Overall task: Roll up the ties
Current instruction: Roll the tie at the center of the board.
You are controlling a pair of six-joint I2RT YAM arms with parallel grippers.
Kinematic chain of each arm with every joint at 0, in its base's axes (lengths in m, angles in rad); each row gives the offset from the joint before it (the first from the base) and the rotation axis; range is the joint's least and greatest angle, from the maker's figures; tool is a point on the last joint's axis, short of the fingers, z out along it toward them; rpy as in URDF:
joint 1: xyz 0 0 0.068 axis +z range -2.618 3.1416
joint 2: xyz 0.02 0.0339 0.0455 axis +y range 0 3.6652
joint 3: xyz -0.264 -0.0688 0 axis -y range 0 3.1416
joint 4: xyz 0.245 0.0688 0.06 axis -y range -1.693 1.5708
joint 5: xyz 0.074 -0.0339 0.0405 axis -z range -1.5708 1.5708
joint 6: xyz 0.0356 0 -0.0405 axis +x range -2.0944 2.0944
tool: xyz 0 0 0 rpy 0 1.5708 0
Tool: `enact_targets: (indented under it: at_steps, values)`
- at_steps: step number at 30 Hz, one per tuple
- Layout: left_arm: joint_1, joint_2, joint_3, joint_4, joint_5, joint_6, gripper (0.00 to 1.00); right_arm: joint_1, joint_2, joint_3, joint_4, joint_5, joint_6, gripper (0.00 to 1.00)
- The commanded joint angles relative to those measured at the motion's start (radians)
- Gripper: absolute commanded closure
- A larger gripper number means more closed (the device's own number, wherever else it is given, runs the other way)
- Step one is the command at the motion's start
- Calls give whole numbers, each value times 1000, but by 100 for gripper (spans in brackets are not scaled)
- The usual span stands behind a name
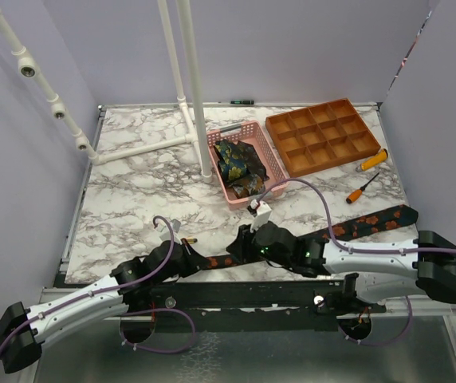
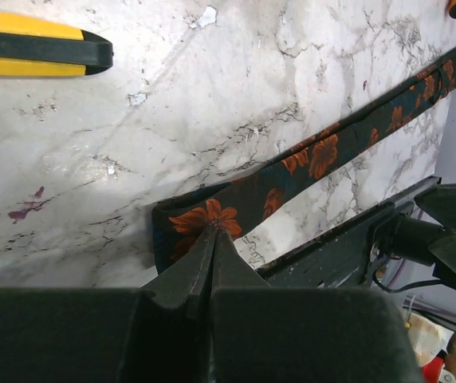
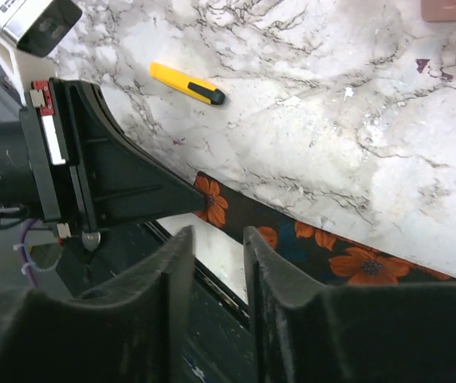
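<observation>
A dark tie (image 1: 355,226) with orange flowers lies flat and diagonal along the table's near edge; it also shows in the left wrist view as the tie (image 2: 308,163) and in the right wrist view as the tie (image 3: 324,247). My left gripper (image 2: 212,230) is shut, its tips resting on the tie's narrow left end (image 1: 212,262). My right gripper (image 3: 216,235) is open and empty, hovering over the table edge just beside that end, facing the left gripper's fingers (image 3: 132,183). Several rolled patterned ties (image 1: 238,164) sit in a pink basket (image 1: 269,155).
An orange compartment tray (image 1: 322,136) stands at the back right, with an orange-handled screwdriver and a yellow-orange utility knife beside it. A yellow utility knife (image 2: 37,53) lies near the left gripper. A white pipe frame (image 1: 188,88) rises beside the basket. Purple walls enclose the table.
</observation>
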Motion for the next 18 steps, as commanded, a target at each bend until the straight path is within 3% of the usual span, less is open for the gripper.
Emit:
enact_targets:
  at_steps: [1,7,18]
  values:
    - [-3,-7,-8,-150,-68,2,100,-10,96,84,-93,-9,-42,70]
    - [-2,-6,-2,-164,-78,2,100,-21,234,93,3,-131,30,84]
    - [-3,-31,-6,-186,-83,-7,100,-45,341,66,2,-135,102,90]
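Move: The tie stretch that the right hand goes for lies about 9 cm below it, some 2 cm to its left and 1 cm back; from there the tie's folded left end runs on to the left hand's shut fingertips, which are already at it, about 1 cm below that hand's point. The yellow knife lies about 6 cm ahead and 5 cm left of the left hand, and the pink basket some 26 cm ahead and 3 cm right of the right hand. After a slight shift left and forward, the right hand drops about 8 cm, easing back a centimetre or so, down to the tie some 6 cm to the right of the left fingertips, its fingers closing from a bit under half open to nearly shut and tipping about 15 degrees steeper towards the table. The left hand keeps its shut fingertips on the tie's end flower and creeps about 1 cm left and slightly forward, hardly changing height. ##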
